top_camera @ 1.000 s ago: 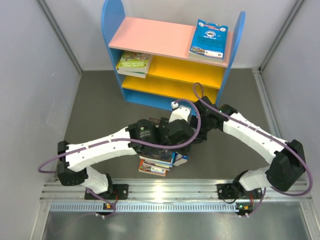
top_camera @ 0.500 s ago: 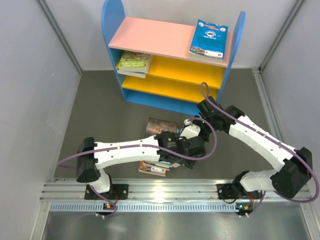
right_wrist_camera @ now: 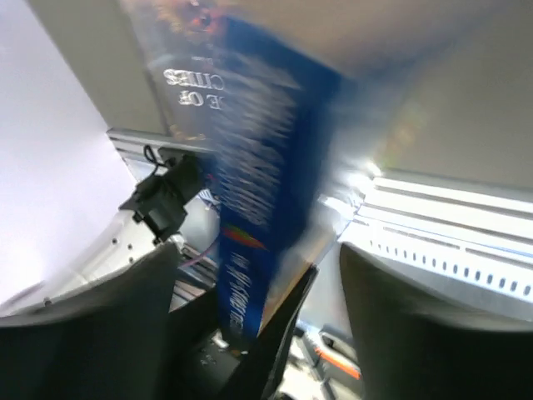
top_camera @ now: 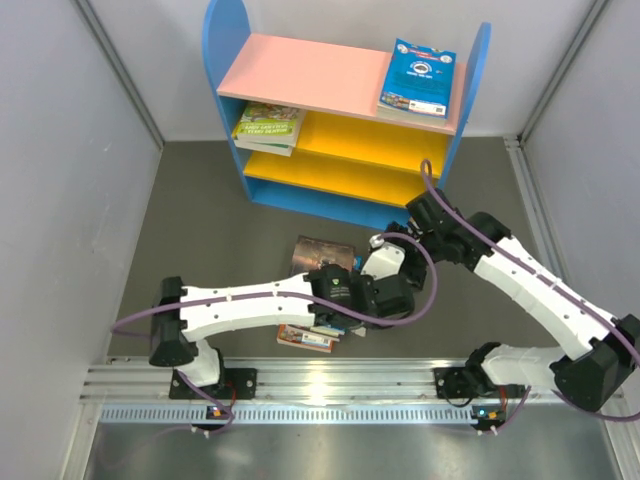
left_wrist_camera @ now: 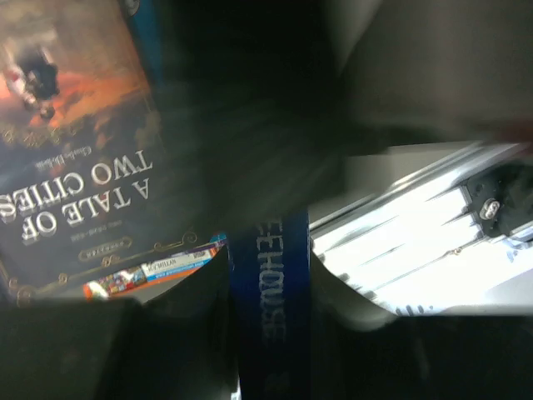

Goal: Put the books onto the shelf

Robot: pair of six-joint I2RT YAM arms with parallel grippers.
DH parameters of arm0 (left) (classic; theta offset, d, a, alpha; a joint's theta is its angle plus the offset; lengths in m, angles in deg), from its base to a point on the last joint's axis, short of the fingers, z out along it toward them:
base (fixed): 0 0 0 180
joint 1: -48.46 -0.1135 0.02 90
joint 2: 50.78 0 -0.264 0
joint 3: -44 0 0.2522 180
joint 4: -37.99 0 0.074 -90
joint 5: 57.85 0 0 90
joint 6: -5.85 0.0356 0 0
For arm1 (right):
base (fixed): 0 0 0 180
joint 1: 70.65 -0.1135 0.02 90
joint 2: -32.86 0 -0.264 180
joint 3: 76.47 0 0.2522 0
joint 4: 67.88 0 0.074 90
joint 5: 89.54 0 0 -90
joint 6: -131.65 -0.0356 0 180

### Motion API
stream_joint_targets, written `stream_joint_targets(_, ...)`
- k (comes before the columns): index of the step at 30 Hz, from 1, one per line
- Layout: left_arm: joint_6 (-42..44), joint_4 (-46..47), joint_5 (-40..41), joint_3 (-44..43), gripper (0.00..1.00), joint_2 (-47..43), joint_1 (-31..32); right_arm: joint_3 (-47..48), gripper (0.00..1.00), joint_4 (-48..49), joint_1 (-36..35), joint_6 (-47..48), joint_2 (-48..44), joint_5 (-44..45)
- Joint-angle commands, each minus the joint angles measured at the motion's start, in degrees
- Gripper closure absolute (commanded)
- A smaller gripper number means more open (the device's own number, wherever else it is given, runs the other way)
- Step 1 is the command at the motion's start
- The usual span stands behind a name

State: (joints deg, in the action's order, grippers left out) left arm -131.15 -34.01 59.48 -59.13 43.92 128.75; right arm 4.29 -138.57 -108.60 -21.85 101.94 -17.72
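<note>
A blue book [left_wrist_camera: 268, 308] stands on edge between both grippers, beside the floor pile. My left gripper [left_wrist_camera: 268, 337] is shut on its spine, and both fingers [left_wrist_camera: 187, 333] press against it. In the right wrist view the same blue book [right_wrist_camera: 258, 192] sits between the jaws of my right gripper [right_wrist_camera: 266, 329], which is open; its right finger [right_wrist_camera: 416, 325] is clear of the cover. "A Tale of Two Cities" [top_camera: 321, 252] lies flat on the floor. The shelf [top_camera: 300, 75] holds another blue book [top_camera: 418, 78] and a green-yellow book [top_camera: 268, 128].
A short pile of books [top_camera: 304, 338] lies on the floor under my left forearm. Both grippers [top_camera: 386, 280] meet just right of it. The aluminium rail [top_camera: 350, 385] runs along the near edge. Grey walls close both sides.
My left gripper has swung right and closed on the blue book's spine. The right jaws have widened around the book, and the right arm has pulled back toward the right.
</note>
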Motion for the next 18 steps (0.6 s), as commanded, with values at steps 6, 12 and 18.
stream_joint_targets(6,-0.64,-3.99,-2.37,-1.16,1.00,-17.34,-0.93,23.06,0.00,-13.61,9.89,12.42,-1.85,0.41)
stream_joint_targets(12,4.37,-5.57,0.35,-13.80,1.00,-23.94,-2.07,41.35,0.00,-23.48,21.14,18.41,-0.26,5.34)
stream_joint_targets(18,13.24,7.94,-2.00,-28.58,1.00,-22.54,-5.40,44.71,0.00,-23.93,24.94,18.77,-2.72,7.01)
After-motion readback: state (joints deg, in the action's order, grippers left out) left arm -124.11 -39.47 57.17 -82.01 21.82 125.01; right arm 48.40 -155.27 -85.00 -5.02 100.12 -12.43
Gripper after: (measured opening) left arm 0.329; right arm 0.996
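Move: The left hand already pinches the treehouse book; the shelf it is meant for stands about 30 cm ahead, 7 cm left, roughly level. The green books on that shelf lie some 30 cm ahead and 23 cm left; A Tale of Two Cities lies 6 cm ahead, 13 cm left, 14 cm below. The treehouse book's middle is 2 cm back and 5 cm below the right hand, straight in line sideways. Left lifts the still-pinched treehouse book about 25 cm and slightly left; right opens fully, retreating up and right. ##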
